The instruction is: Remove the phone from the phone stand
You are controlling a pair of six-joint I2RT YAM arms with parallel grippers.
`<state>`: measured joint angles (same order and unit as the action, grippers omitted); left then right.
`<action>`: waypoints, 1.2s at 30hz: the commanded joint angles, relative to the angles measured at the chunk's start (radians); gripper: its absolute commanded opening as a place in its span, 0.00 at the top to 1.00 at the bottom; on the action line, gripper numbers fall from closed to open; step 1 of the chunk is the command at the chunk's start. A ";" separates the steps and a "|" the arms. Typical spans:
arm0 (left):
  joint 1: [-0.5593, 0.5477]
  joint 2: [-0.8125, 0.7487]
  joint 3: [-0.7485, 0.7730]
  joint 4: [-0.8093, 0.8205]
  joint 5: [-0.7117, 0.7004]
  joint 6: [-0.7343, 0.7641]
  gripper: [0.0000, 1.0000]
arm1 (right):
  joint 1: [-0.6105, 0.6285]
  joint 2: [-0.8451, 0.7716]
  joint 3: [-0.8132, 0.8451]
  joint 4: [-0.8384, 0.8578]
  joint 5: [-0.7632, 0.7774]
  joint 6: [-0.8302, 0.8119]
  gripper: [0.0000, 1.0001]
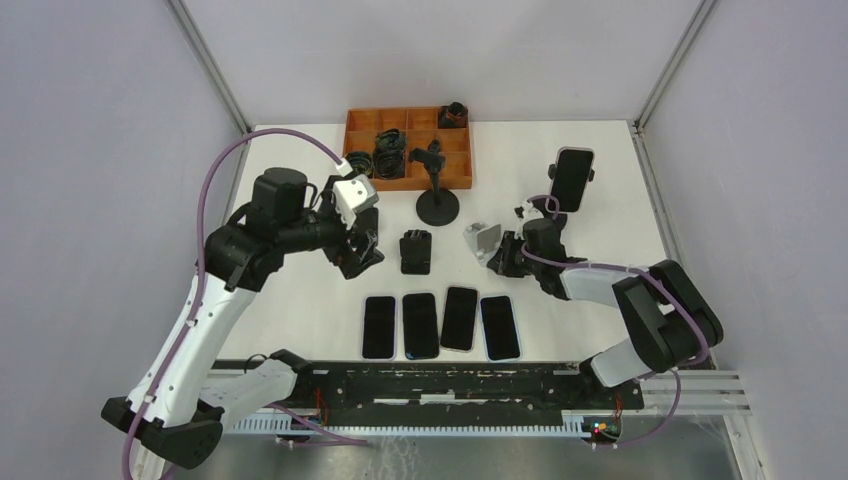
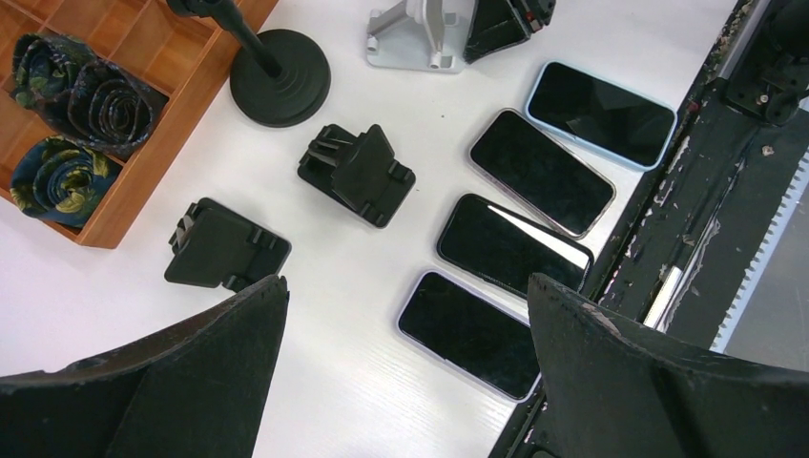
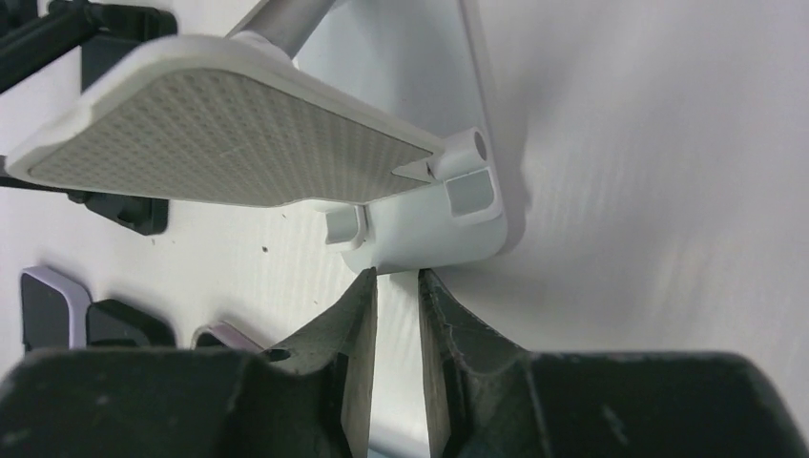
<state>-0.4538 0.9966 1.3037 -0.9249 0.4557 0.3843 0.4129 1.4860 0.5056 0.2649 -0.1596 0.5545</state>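
Note:
The phone (image 1: 571,178) stands upright at the back right of the table, dark screen facing forward, held in a black phone stand whose clamp (image 1: 593,174) shows beside it. My right gripper (image 1: 497,258) is in front of and left of it, down at an empty white stand (image 1: 484,240). In the right wrist view its jaws (image 3: 396,274) are a narrow gap apart with only table between them, and the tips touch the white stand's (image 3: 420,229) front edge. My left gripper (image 1: 355,252) hovers wide open (image 2: 408,281) over the table's left middle, holding nothing.
Several phones (image 1: 440,322) lie flat in a row near the front edge. Two black folded stands (image 2: 358,174) (image 2: 224,246) sit on the table, and a round-based black stand (image 1: 437,203) stands before a wooden tray (image 1: 455,170) holding rolled items. A black rail runs along the near edge.

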 commanded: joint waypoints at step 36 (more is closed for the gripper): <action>-0.002 -0.013 0.059 -0.030 0.071 0.078 0.00 | -0.541 -0.329 0.678 -0.569 0.038 -0.282 0.02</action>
<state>-0.4538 0.9947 1.3285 -0.9482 0.4843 0.4168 -0.0319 1.1347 1.1633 -0.2977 -0.0307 0.2771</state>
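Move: Ahead and to the right, the last upright phone stands about 9 cm farther out and 14 cm right of the right hand, its middle some 16 cm higher. The pale grey empty stand is close by, about 4 cm ahead and 3 cm left; the blue-rimmed phone lies flat some 14 cm back and 1 cm right. From the left hand, the upright phone is roughly 21 cm ahead, 41 cm right and 12 cm lower. Edging about 3 cm left at the foot of the pale grey stand, the right hand begins to spread its nearly shut fingers, then leaves the stand and climbs steeply some 30 cm, reaching about 8 cm forward. The fingers tip up some 35 degrees and open wide; near the top the hand swings about 20 cm right, turning clockwise, to hover above and to the right of the upright phone, untouched. ##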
